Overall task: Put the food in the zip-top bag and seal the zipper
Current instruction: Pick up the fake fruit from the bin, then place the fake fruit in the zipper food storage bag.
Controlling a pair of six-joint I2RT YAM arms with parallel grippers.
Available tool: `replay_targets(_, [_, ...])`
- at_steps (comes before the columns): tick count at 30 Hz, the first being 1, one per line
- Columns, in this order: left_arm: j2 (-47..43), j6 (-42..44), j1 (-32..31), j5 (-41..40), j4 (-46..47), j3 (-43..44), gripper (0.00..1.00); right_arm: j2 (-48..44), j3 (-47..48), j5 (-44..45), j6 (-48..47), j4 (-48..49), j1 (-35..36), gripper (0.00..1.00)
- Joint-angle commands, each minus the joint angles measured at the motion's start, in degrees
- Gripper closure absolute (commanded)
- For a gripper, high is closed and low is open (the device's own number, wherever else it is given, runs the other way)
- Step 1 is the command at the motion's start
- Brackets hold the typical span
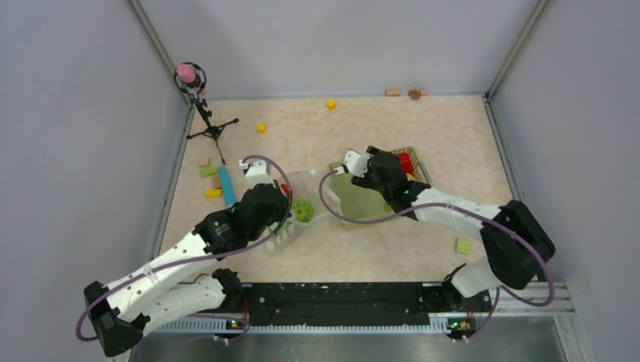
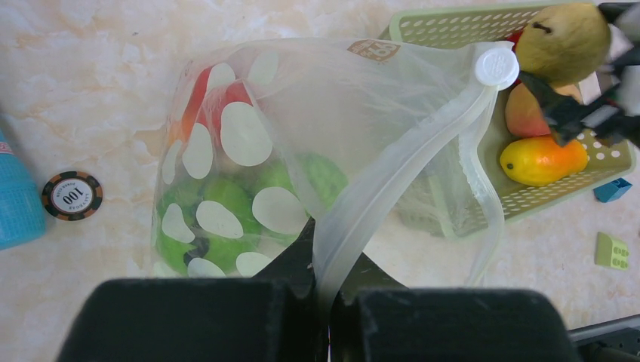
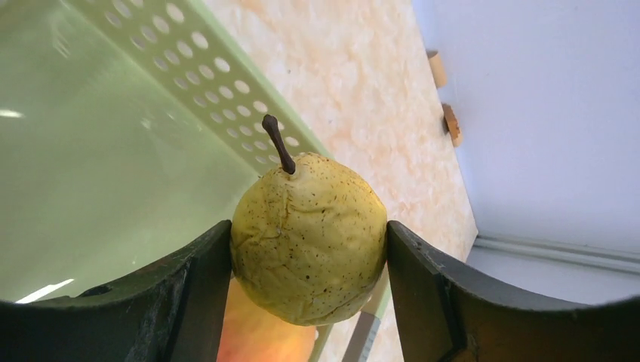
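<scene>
The clear dotted zip-top bag (image 2: 302,113) lies left of the green basket (image 2: 453,26), with green food (image 2: 226,200) and red food (image 2: 204,98) inside. My left gripper (image 2: 330,302) is shut on the whitish zipper strip (image 2: 407,166) at the bag's mouth, which ends in a white round slider (image 2: 496,68). My right gripper (image 3: 309,256) is shut on a speckled yellow pear (image 3: 309,237) held above the basket (image 3: 113,151). A peach (image 2: 524,113) and a yellow-orange fruit (image 2: 542,160) lie in the basket. In the top view the bag (image 1: 302,204) sits between both grippers.
A poker chip (image 2: 72,196) and a blue object (image 2: 15,204) lie left of the bag. Coloured blocks (image 1: 211,181) and a microphone stand (image 1: 200,98) are at the far left. Yellow cubes (image 1: 260,127) lie farther back. A green block (image 1: 463,245) lies near right.
</scene>
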Motion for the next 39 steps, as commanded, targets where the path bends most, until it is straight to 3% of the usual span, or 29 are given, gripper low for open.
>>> replay_targets(1, [-0.3,0.1,-0.3,-0.4,1.8,0.8,1.00,-11.3,-1.8,-9.6,5.6,-3.8,0.4,0.56])
replay_targets(6, [-0.2,0.1,-0.3,0.6,2.1,0.6,1.00,-23.7,-4.4,-21.9,13.9,-3.9,0.7,0.60])
replay_targets(11, [-0.1,0.1,-0.3,1.1,2.2,0.5,1.00,-30.2,-5.8,-41.7,34.7,3.1,1.2,0.65])
replay_targets(14, [-0.1,0.0,-0.3,1.9,2.4,0.5,1.00,-30.0,-6.5,-44.4,48.8,10.5,2.6,0.69])
replay_targets(18, [-0.4,-0.1,-0.3,2.6,2.6,0.5,1.00,-26.1,-6.6,-34.5,61.8,14.5,7.1,0.74])
replay_targets(22, [-0.6,0.2,-0.3,3.2,2.5,0.5,1.00,-19.6,-4.8,-26.4,61.4,14.7,15.9,0.74])
replay_targets(25, [-0.8,0.2,-0.3,3.6,2.8,0.4,1.00,-15.3,-3.1,-15.1,64.0,14.7,21.5,0.73])
replay_targets(29, [-0.6,0.4,-0.3,5.0,2.9,0.6,1.00,-9.1,0.1,-0.2,74.3,11.7,24.5,0.73])
replay_targets(32, [-0.8,0.5,-0.3,6.6,3.5,0.3,1.00,-4.6,3.2,3.8,78.3,11.2,25.3,0.73])
replay_targets(39, [-0.8,0.7,-0.3,9.8,4.4,0.2,1.00,5.0,14.5,9.5,84.1,2.4,26.6,0.54])
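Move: The open mouth of the zip-top bag, where the held pear is going, lies about 11 cm back and 19 cm left of the right hand, at roughly its height. The green fruit in the bag sits some 16 cm back, 23 cm left and 7 cm down. In the bin, the peach is about 8 cm back, 6 cm right and 8 cm down, with the red pepper 6 cm farther out than it. From the left hand, the mouth's middle lies 4 cm ahead, 7 cm right and 5 cm down. The pear, still pinched in the right fingers, is carried left and back out of the bin, rising about 15 cm as it goes, then sinking 10 cm while swinging on left; a final forward reach of 5 cm brings it into the bag's mouth. The wrist rolls some 70 degrees on the way, its left side rising. The left hand keeps its pinch on the bag's rim, drifting 2 cm right. ##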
